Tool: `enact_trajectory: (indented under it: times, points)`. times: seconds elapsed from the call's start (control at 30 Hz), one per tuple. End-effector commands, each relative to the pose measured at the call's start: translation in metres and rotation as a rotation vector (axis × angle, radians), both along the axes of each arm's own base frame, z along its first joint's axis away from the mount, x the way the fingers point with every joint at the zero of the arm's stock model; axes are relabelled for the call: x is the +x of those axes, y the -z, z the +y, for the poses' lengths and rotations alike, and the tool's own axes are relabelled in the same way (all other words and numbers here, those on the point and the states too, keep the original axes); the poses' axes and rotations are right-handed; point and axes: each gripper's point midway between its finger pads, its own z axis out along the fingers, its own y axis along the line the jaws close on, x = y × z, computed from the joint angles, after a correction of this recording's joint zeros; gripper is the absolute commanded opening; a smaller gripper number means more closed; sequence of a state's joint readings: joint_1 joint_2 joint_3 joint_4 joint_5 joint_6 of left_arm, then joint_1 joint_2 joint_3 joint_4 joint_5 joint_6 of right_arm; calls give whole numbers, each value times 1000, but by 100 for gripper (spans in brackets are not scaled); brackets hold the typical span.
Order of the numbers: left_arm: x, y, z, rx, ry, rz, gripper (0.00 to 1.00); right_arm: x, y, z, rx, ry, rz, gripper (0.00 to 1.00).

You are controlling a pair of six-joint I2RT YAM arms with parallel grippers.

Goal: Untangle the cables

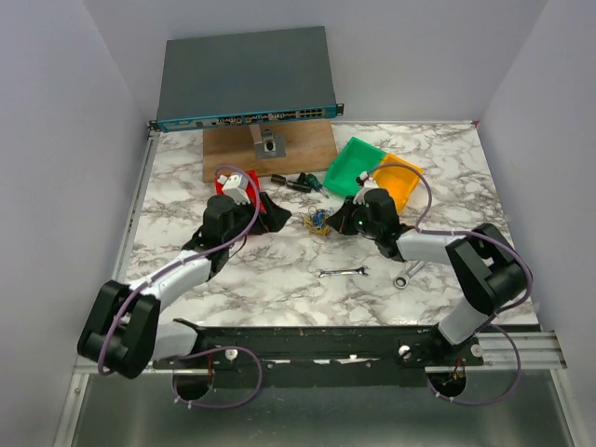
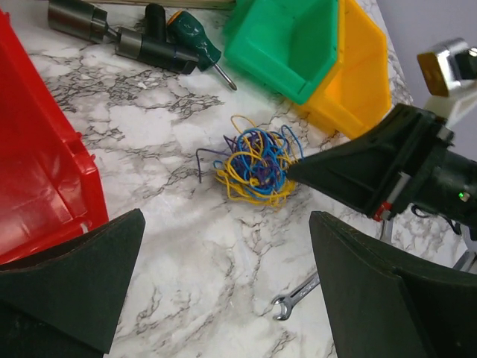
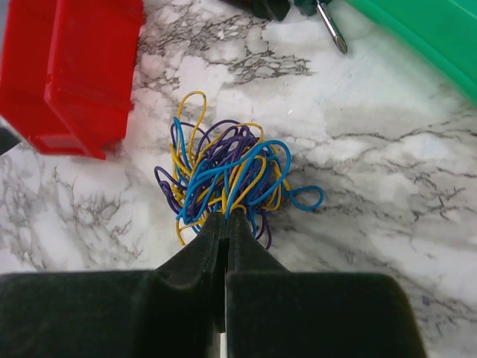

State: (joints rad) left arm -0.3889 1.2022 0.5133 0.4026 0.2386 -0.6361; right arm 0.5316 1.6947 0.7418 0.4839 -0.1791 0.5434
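Note:
The cables [image 1: 318,222] lie as one small knot of blue, yellow and purple wire on the marble table, mid-frame in the left wrist view [image 2: 257,165] and the right wrist view [image 3: 227,175]. My right gripper [image 3: 226,216] is shut, its tips pinched together on strands at the knot's near edge. From above it [image 1: 337,223] sits right against the knot, and the left wrist view shows its tip [image 2: 292,170] touching the tangle. My left gripper [image 2: 223,246] hangs open, short of the knot, with bare table between its fingers; from above it [image 1: 277,212] is left of the cables.
A red bin [image 2: 37,171] is by the left gripper. Green [image 1: 356,166] and yellow [image 1: 400,182] bins stand behind the right one. Screwdrivers [image 1: 303,182] lie behind the knot, wrenches [image 1: 343,272] [image 1: 408,276] in front. A network switch [image 1: 244,79] sits at the back.

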Motion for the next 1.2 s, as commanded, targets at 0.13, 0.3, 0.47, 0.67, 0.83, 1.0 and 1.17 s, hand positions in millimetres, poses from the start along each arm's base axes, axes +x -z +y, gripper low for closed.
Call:
enact_trajectory:
  times: [0.13,0.3,0.47,0.67,0.83,1.0,1.17]
  points:
    - [19,21,-50,-11,135,102,93,-26,-9,-11,52,6,-106,1]
    - [16,38,-80,46,264,194,90,-25,-2,-5,53,-16,-87,1]
    - [17,47,-87,105,279,233,84,-22,-3,-6,50,-4,-92,1]
    - [21,68,-87,171,242,344,80,-23,-4,-4,61,-11,-84,1]
    - [23,83,-90,196,236,409,78,-24,-7,-1,73,-22,-88,1]
    - [29,94,-108,188,302,480,45,-25,-9,1,71,-29,-92,1]
    - [25,82,-104,182,297,435,0,-19,-7,-8,57,42,-80,1]
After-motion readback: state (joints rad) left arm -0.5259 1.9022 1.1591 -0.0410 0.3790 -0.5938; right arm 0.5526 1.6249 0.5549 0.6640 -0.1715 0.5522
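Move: The cable tangle lies about 12 cm to the left hand's right, some 5 cm ahead and 11 cm below. From the right hand, already shut on its near-right edge, its middle is about 3 cm left, 1 cm ahead and 2 cm lower. The red bin stands some 18 cm left of the tangle and 5 cm farther out; the screwdriver lies about 10 cm straight beyond it; the green bin is roughly 9 cm right of it and 14 cm farther out. The right hand, still pinching its strands, draws back about 3 cm towards the base early on, dragging the tangle, then holds still while the left hand swings in from the red bin's side, going right and down and slightly forward. After an initial slanting drop the left hand mainly travels right, then mainly down, about 10 cm each way in all, its open fingers tipping down some 25 degrees and turning a little clockwise, and near the bottom they close quickly on loops at the tangle's left side. ##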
